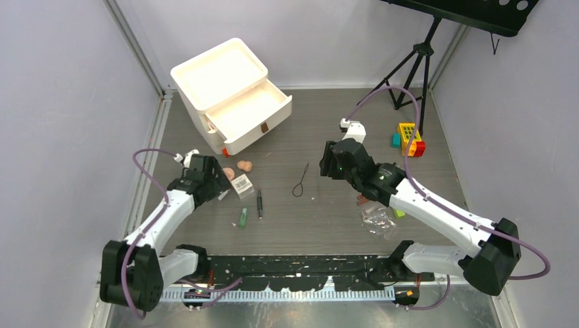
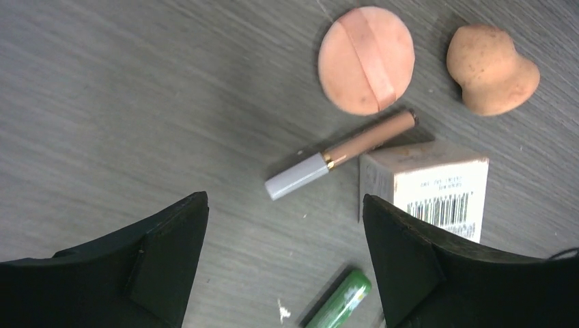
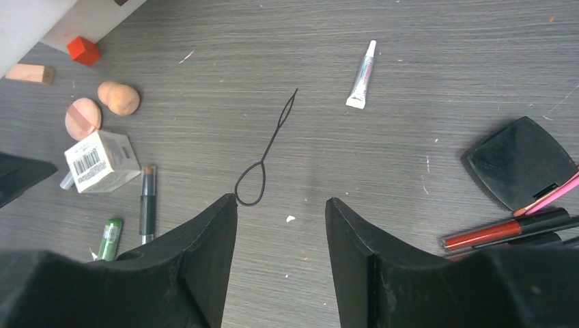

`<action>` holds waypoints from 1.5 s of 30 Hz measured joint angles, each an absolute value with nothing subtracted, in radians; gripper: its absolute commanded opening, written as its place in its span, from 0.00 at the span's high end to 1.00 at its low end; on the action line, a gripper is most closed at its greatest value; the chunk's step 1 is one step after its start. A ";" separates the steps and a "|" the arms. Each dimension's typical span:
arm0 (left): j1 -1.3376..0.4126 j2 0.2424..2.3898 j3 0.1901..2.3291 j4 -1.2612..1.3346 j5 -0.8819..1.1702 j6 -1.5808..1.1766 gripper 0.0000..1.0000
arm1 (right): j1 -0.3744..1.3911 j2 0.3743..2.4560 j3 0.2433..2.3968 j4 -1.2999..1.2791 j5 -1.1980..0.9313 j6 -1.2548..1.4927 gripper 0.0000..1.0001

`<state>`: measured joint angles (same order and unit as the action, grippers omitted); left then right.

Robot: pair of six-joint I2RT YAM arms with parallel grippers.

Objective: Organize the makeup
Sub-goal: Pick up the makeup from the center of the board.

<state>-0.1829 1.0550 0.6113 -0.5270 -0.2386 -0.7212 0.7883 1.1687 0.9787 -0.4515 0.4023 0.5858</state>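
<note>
The makeup lies scattered on the grey table. In the left wrist view I see a pink round puff [image 2: 366, 60], a peach sponge [image 2: 491, 68], a beige tube with a grey cap [image 2: 341, 154], a barcoded box [image 2: 437, 184] and a green tube [image 2: 338, 304]. My left gripper [image 2: 283, 205] hovers over bare table just short of them, open and empty. The right wrist view shows a thin black loop [image 3: 266, 154], a white tube [image 3: 362, 75], a black compact [image 3: 522, 162] and a red lip pencil [image 3: 505, 231]. My right gripper [image 3: 281, 201] stands open, high above the table, with the loop well below it.
A white drawer organizer [image 1: 232, 96] with its drawer pulled out stands at the back left, a small red cube [image 3: 83, 50] at its foot. Toy blocks [image 1: 408, 139] sit at the back right by a tripod [image 1: 416, 68]. A crumpled clear bag [image 1: 379, 219] lies under the right arm.
</note>
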 measured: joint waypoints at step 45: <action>-0.266 1.437 0.715 -0.381 -0.171 -0.734 0.68 | 0.788 1.113 0.949 -0.461 0.394 0.580 0.43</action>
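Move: Just ahead of the left hand and a little to its right lies the lip gloss, about 3 cm ahead, 2 cm right and 5 cm down on the board. From this hand, the white box sits some 4 cm ahead and 8 cm right; the pink puff about 8 cm ahead and 1 cm right; the makeup sponge about 11 cm ahead and 8 cm right. The right hand has the lip gloss roughly 29 cm to its left, level with it, and 18 cm below. Sinking about 5 cm to the board first, the left hand then slides forward low, to nearly 5 cm ahead of where it began, and finally eases back about 1.5 cm while shifting right, some 4 cm right in all. The fingers close from nearly wide open to about a third, their tips coming astride the middle of the lip gloss, the left one against it and the right one in the gap beside the white box. ##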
